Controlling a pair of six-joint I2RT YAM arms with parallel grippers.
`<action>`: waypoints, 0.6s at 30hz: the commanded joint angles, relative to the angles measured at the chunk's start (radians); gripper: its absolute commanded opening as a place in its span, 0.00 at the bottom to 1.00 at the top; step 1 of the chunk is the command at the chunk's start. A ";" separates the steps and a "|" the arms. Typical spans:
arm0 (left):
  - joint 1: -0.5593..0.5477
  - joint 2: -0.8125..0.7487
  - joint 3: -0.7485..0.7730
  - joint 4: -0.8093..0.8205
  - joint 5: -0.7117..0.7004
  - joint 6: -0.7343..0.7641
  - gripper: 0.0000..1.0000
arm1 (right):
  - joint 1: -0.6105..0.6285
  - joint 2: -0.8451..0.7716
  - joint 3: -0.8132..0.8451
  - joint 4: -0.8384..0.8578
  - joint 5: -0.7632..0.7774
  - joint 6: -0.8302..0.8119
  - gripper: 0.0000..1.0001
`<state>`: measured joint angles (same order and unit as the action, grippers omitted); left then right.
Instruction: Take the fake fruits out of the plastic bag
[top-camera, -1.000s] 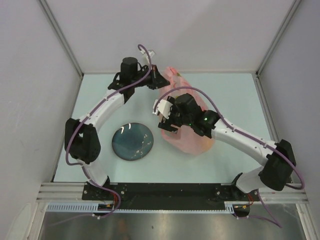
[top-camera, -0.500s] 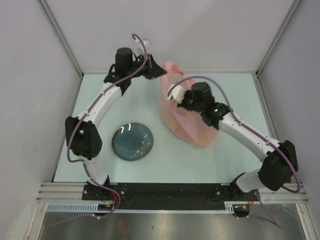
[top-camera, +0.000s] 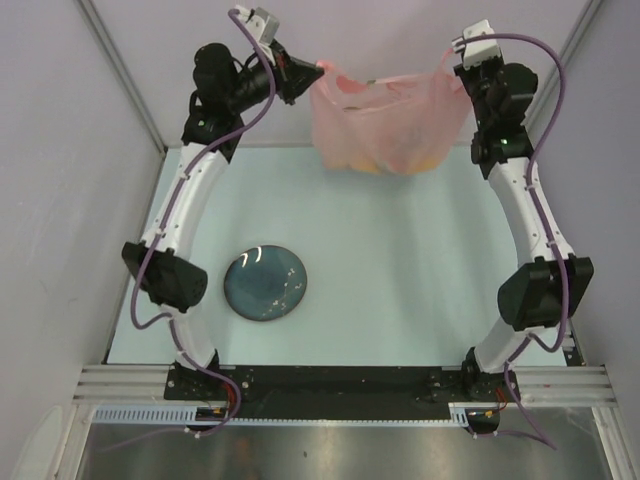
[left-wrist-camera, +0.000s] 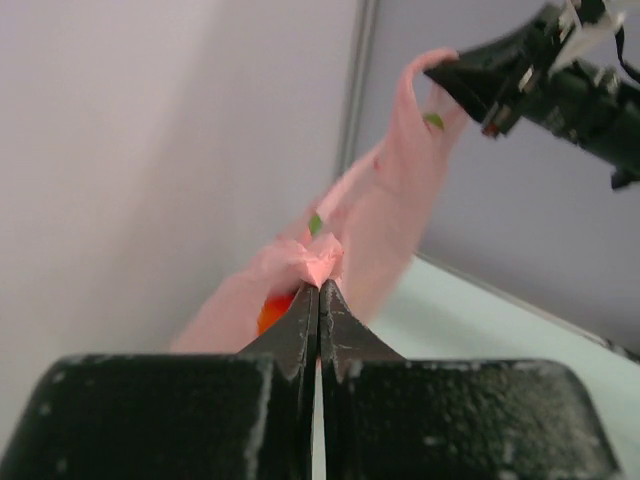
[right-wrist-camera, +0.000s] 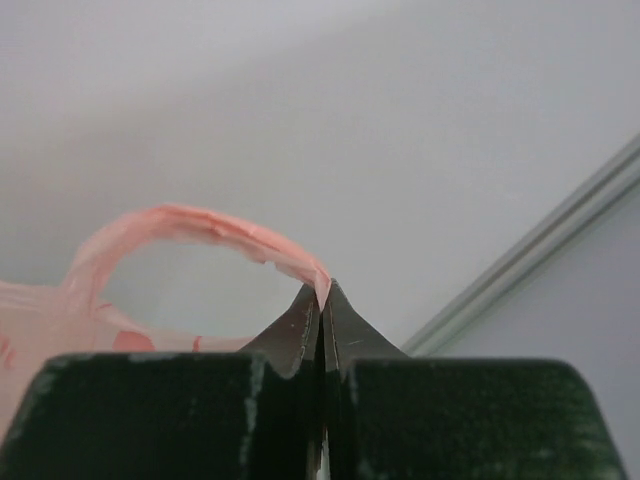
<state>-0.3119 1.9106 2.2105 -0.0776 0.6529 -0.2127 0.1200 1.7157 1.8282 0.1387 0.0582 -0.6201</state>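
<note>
The pink plastic bag hangs stretched in the air at the back of the table, between both arms. My left gripper is shut on its left handle. On the right handle my right gripper is shut, the loop arching off to the left of its tips. The fake fruits sag in the bag's bottom as orange and yellow shapes showing through the film; one orange piece shows in the left wrist view. My right gripper also appears there at the far handle.
A dark blue round plate lies on the table front left of the bag. Grey walls close in the back and both sides, and the bag hangs right in front of the back wall.
Both arms have swung up and apart from the table's middle to the back. The right gripper closed on a handle, and the bag has been lifted off the table and pulled wide.
</note>
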 joint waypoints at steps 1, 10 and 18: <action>-0.025 -0.218 -0.232 -0.062 0.120 0.029 0.00 | -0.032 -0.183 -0.165 0.018 -0.049 -0.013 0.00; -0.180 -0.335 -0.828 -0.067 0.128 0.021 0.00 | -0.184 -0.527 -0.845 -0.338 -0.078 0.092 0.05; -0.220 -0.351 -0.888 -0.010 0.093 -0.085 0.00 | -0.001 -0.787 -0.762 -0.533 -0.195 0.004 1.00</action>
<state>-0.5396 1.6028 1.2964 -0.1497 0.7452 -0.2428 -0.0441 1.1233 0.9424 -0.3424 -0.0483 -0.5594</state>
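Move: Both hands hold the pink bag's rim high up, some 30 cm apart, with the fruits sagging in it about 20 cm below: 14 cm right and 3 cm back of the left hand, 14 cm left and 6 cm back of the right. The table patch beneath lies roughly 40 cm down, 12 cm back and 18 cm right of the left hand; from the right hand it is 17 cm back and 12 cm left. The plate sits 31 cm left of that patch and 9 cm nearer. Down and back in one fast swing, both arms bring the bag from high in the air towards the table, dropping some 26 to 28 cm while drawing back 16 to 19, fingers tipping downward about 40 degrees. The left keeps its pinch on the rim and turns slightly clockwise; the right opens wide near the bottom and lets go of its side. ##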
